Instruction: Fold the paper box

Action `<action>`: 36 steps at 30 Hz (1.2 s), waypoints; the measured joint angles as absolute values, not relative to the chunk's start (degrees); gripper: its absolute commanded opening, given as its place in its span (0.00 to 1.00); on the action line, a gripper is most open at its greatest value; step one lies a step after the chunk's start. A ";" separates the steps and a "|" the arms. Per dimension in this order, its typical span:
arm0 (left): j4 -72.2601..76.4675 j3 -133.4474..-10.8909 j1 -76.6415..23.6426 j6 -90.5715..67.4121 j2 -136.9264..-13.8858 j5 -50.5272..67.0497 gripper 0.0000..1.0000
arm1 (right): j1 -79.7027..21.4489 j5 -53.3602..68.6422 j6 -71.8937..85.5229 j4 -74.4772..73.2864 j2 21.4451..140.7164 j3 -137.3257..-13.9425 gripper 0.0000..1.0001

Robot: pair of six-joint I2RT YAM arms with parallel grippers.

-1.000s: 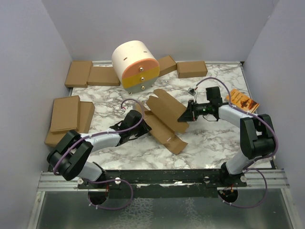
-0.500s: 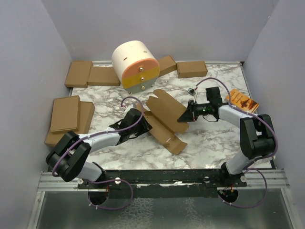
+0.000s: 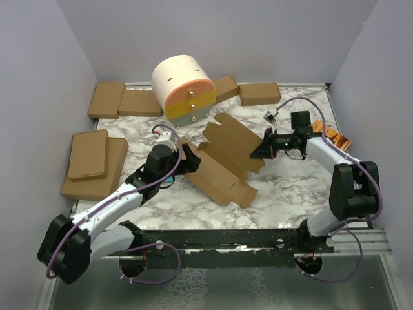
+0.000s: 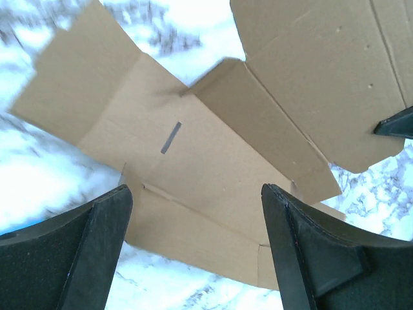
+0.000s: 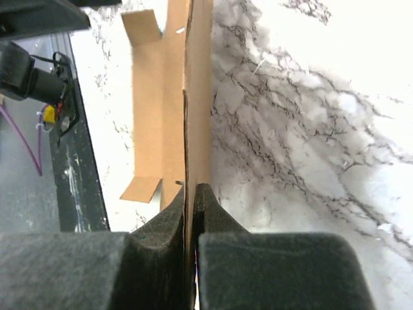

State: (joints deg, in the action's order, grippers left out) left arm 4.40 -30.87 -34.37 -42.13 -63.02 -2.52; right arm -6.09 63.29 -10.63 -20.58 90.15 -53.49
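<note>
The paper box [image 3: 222, 161] is a wide brown die-cut sheet with flaps, spread in the middle of the marble table. My right gripper [image 3: 255, 152] is shut on the sheet's right edge and holds that side off the table; in the right wrist view its pads [image 5: 206, 203] pinch the thin cardboard [image 5: 197, 77] edge-on. My left gripper [image 3: 191, 157] hovers open over the sheet's left part. The left wrist view shows its gripper [image 4: 193, 248] spread wide above the cardboard [image 4: 213, 148], with nothing between the fingers.
A white rounded drawer unit [image 3: 184, 87] with orange and yellow fronts stands at the back. Ready-made brown boxes lie back left [image 3: 106, 99], back right [image 3: 259, 93] and stacked at the left [image 3: 90, 158]. An orange booklet [image 3: 337, 137] peeks out behind the right arm.
My left gripper has let go of the sheet, opened wide and drawn back up and to the left. My right gripper moved up and right with the sheet, which now lies more spread out.
</note>
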 measured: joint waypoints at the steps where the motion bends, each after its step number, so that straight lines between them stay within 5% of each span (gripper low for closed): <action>1: 4.16 -30.87 -33.76 -39.97 -60.71 -2.68 0.84 | -5.63 63.26 -12.29 -21.91 89.89 -54.57 0.01; 11: 6.81 -28.62 -14.61 -30.17 -52.36 -2.94 0.78 | -5.56 63.48 -29.04 -35.97 89.52 -64.58 0.01; 18: 27.14 -22.76 0.47 -34.28 -64.29 19.20 0.80 | -5.56 63.96 -35.75 -42.19 90.02 -69.17 0.01; 26: 50.94 -19.92 0.38 -41.30 -74.76 35.97 0.83 | -5.56 64.42 -41.32 -47.83 94.28 -72.73 0.01; 36: 41.41 -22.15 -6.68 -33.15 -74.72 32.82 0.79 | -5.56 64.36 -44.84 -52.27 97.49 -76.79 0.01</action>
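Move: The box's left end flap lies roughly 9 cm ahead of the open left hand, 2 cm to its left and 11 cm below. From that hand the box's main panel is about 5 cm ahead and 6 cm right, the raised large panel 8 cm ahead and 14 cm right, and the blue block level with it, 10 cm left. From the right hand, that end flap is about 10 cm ahead and 22 cm left, 11 cm lower. With its fingers still wide open and clear of the cardboard, the left hand lifts some 5 cm and swings about 15 cm to the left and 7 cm forward over the table on the box's left, tipping its fingers up, then sinks and comes back right towards the left end flap while turning clockwise. Meanwhile the right hand keeps its pinch on the large panel's edge and draws it up about 5 cm and slightly forward, rolling and turning it counter-clockwise some 15 degrees. ##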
